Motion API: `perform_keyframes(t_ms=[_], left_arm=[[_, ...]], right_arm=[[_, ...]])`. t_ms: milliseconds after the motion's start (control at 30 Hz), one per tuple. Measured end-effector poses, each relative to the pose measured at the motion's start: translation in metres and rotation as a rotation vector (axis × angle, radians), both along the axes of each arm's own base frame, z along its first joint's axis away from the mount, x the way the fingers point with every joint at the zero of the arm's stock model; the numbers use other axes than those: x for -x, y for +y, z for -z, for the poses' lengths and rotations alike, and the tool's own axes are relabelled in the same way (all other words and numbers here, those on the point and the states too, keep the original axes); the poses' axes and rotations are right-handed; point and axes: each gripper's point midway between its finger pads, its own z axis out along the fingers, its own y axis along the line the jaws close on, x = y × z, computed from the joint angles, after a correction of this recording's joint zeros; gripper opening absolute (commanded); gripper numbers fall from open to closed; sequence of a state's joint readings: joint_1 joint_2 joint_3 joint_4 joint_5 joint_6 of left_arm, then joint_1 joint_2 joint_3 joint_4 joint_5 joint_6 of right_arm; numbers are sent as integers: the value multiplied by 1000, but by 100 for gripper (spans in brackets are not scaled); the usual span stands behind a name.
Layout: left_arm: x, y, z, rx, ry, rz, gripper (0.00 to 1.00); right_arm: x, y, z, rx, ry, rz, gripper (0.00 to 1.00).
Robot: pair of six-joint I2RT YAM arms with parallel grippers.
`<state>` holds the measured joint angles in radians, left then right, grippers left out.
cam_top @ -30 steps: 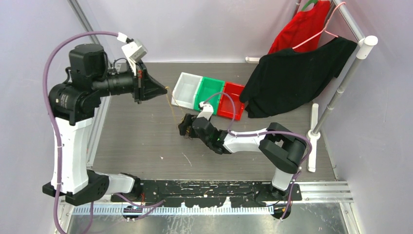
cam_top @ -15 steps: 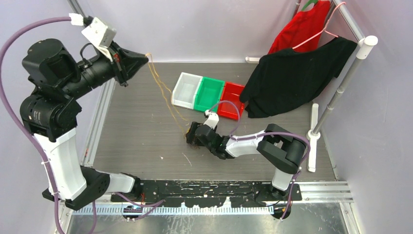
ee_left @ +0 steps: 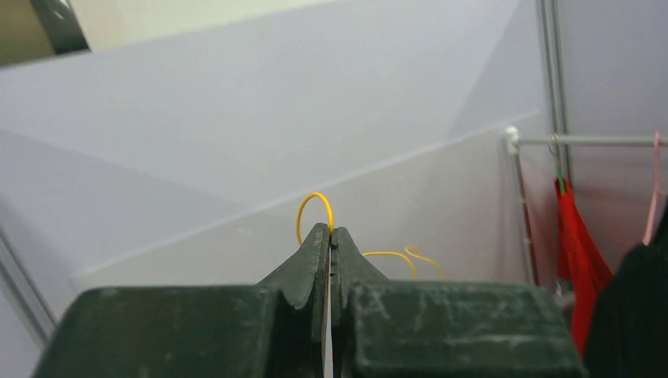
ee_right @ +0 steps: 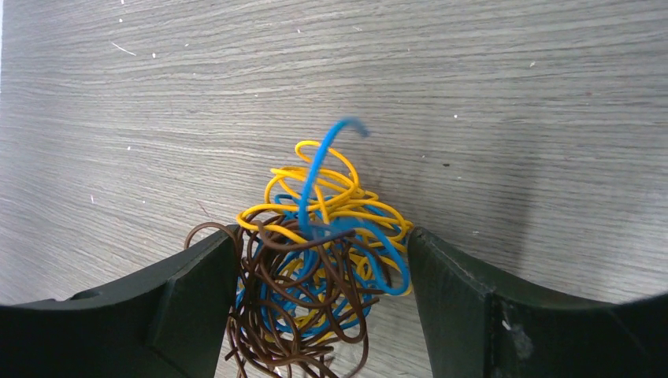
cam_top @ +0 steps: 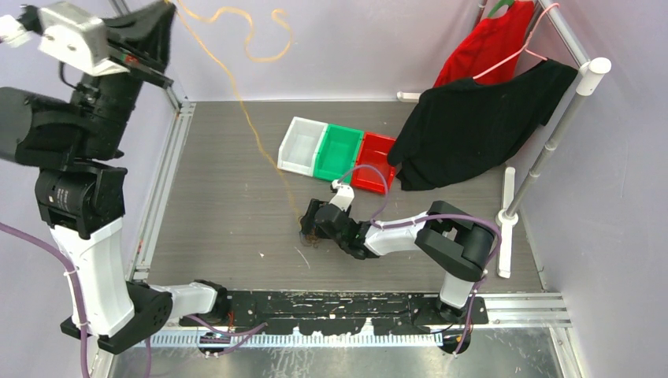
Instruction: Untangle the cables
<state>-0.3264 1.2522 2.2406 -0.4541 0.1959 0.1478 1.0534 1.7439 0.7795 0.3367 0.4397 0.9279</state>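
Observation:
The cables are a tangled ball [ee_right: 323, 260] of thin yellow, blue and brown strands lying on the grey table [ee_right: 512, 94]. My right gripper [ee_right: 323, 236] is open and low over the table, one finger on each side of the ball and brushing its loops. In the top view the ball [cam_top: 309, 234] shows at that gripper's [cam_top: 312, 224] tip. One yellow strand [cam_top: 252, 130] rises from the ball to my left gripper [cam_top: 168, 8], held high at the back left. The left gripper [ee_left: 331, 233] is shut on that yellow strand [ee_left: 302, 214], and a loose end curls beyond it.
White [cam_top: 300, 145], green [cam_top: 339, 151] and red [cam_top: 373, 161] bins stand in a row behind the ball. A black garment [cam_top: 473, 126] and a red one [cam_top: 488, 43] hang from a rack [cam_top: 551, 134] at the back right. Walls close in left and behind.
My left arm has swung up and back to the left, drawing the yellow strand out much longer. The right gripper has shifted slightly towards the near edge and stays over the ball.

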Motion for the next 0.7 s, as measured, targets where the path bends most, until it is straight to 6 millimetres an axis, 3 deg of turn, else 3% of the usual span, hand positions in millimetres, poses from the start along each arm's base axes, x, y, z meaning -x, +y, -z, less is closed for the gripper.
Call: perform_keyframes(t_ms=[200, 400, 600, 700], left_arm=[[27, 18, -63, 72, -256, -60, 0], [42, 28, -96, 90, -410, -110, 0], [37, 35, -115, 98, -504, -180, 0], [23, 29, -106, 76, -471, -178, 0]], right_arm=[[1, -1, 2, 7, 2, 0, 81], [1, -2, 2, 11, 0, 4, 81], [1, -2, 2, 11, -1, 8, 85], [1, -2, 1, 15, -4, 3, 89]])
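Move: The left gripper has the yellow cable pinched high in the air. From it the cable tangle lies about 3 cm ahead, 13 cm to the right and some 67 cm below; the white tray is roughly 26 cm ahead and 11 cm right, the green tray 23 cm ahead and 20 cm right, both at table height. From the right gripper, the tangle sits between the open fingers, about 1 cm back, level sideways and 2 cm below. Lift the left gripper a further 11 cm or so, away from the tangle, keeping the yellow cable pinched. Ease it about 4 cm back and 3 cm left as it rises, then let it come a little forward at the top, and tip the fingers up by nearly 30 degrees. Keep the right gripper still, its fingers open around the tangle. ##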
